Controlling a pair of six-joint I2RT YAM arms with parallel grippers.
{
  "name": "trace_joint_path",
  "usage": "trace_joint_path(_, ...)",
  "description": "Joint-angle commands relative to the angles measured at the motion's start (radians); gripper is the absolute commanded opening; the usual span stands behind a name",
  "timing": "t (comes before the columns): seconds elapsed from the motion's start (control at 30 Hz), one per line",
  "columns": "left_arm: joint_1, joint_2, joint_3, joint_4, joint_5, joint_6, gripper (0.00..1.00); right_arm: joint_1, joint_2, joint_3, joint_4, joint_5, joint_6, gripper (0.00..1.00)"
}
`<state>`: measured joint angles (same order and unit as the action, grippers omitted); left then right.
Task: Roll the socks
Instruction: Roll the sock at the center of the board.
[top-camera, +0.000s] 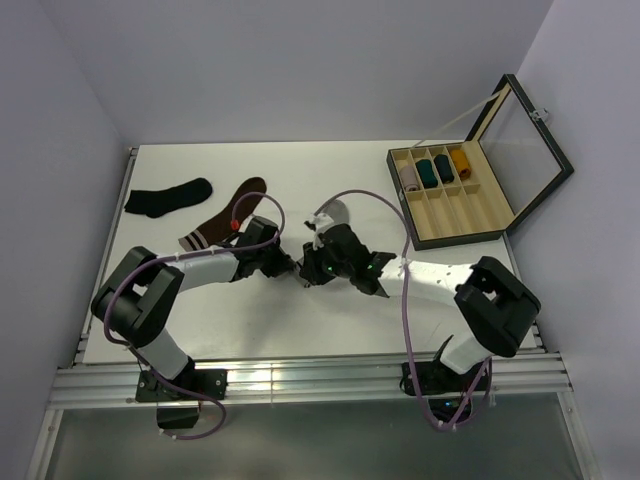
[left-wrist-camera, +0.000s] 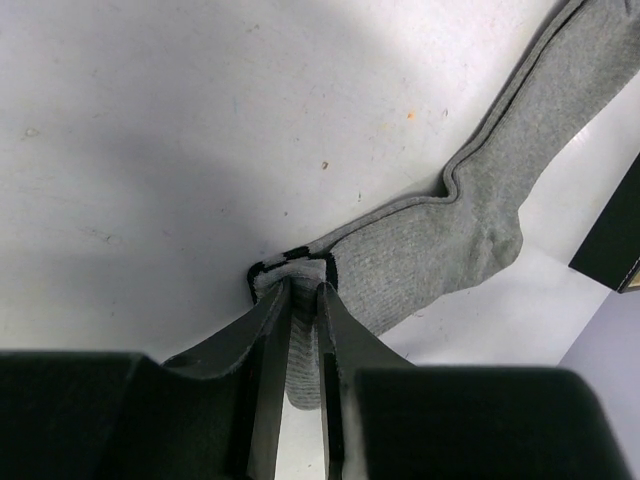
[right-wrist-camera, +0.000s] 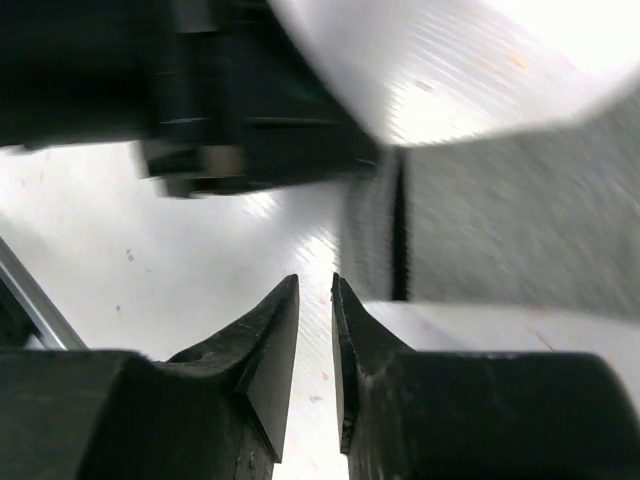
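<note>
A light grey sock (left-wrist-camera: 440, 250) with a dark striped cuff lies flat on the white table, its foot stretching away to the upper right. My left gripper (left-wrist-camera: 305, 288) is shut on the cuff, and grey fabric is bunched between its fingers. From above, only the sock's toe end (top-camera: 333, 213) shows beyond the two wrists. My right gripper (right-wrist-camera: 315, 283) faces the left one (top-camera: 297, 268) from the right (top-camera: 312, 262). It is open by a narrow gap with bare table between its fingers. The striped cuff (right-wrist-camera: 385, 235) lies just beyond its tips, blurred.
A plain black sock (top-camera: 168, 197) and a dark brown sock (top-camera: 228, 213) with a pale striped cuff lie at the back left. An open wooden box (top-camera: 470, 205) with a glass lid stands at the back right, with several rolled socks in its compartments.
</note>
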<state>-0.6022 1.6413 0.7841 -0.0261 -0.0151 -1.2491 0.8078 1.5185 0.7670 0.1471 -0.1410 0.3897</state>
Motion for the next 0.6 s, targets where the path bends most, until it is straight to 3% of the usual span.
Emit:
trace_joint_path(0.0, -0.001, 0.04, 0.017, -0.084, -0.046, 0.036, 0.22, 0.066, 0.025, 0.057, -0.003, 0.104, -0.167, 0.26)
trace_joint_path(0.27, -0.001, 0.031, 0.02, -0.1, -0.052, 0.043, 0.22, 0.088, 0.137, 0.063, 0.091, 0.103, -0.155, 0.23)
trace_joint_path(0.57, -0.001, 0.035, 0.029, -0.104, -0.048, 0.054, 0.22, 0.088, 0.158, 0.052, 0.055, 0.133, -0.166, 0.26)
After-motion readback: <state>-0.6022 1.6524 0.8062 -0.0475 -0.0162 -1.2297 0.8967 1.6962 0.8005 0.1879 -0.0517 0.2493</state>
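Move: Low beside the left fingers' pinch lies the grey sock's rolled end, its middle about 3 cm left of the right hand, 2 cm ahead and 6 cm below; the left fingers holding it are some 5 cm left and 3 cm ahead. From the left hand the roll's middle is about 2 cm right, 1 cm back and 1 cm lower. The flat sock body centres 11 cm ahead of the right hand and 3 cm right, the brown sock 15 cm ahead and 18 cm left, both about 7 cm below. Swinging a couple of centimetres left and slightly back, the right hand then drops, ending about 5 cm lower at the near right end of the grey roll. Its wrist turns some 10 degrees, left side sinking, with the fingers still about a quarter open and one tip against the roll's edge. The left hand stays put, keeping its pinch on the roll's far left end. ##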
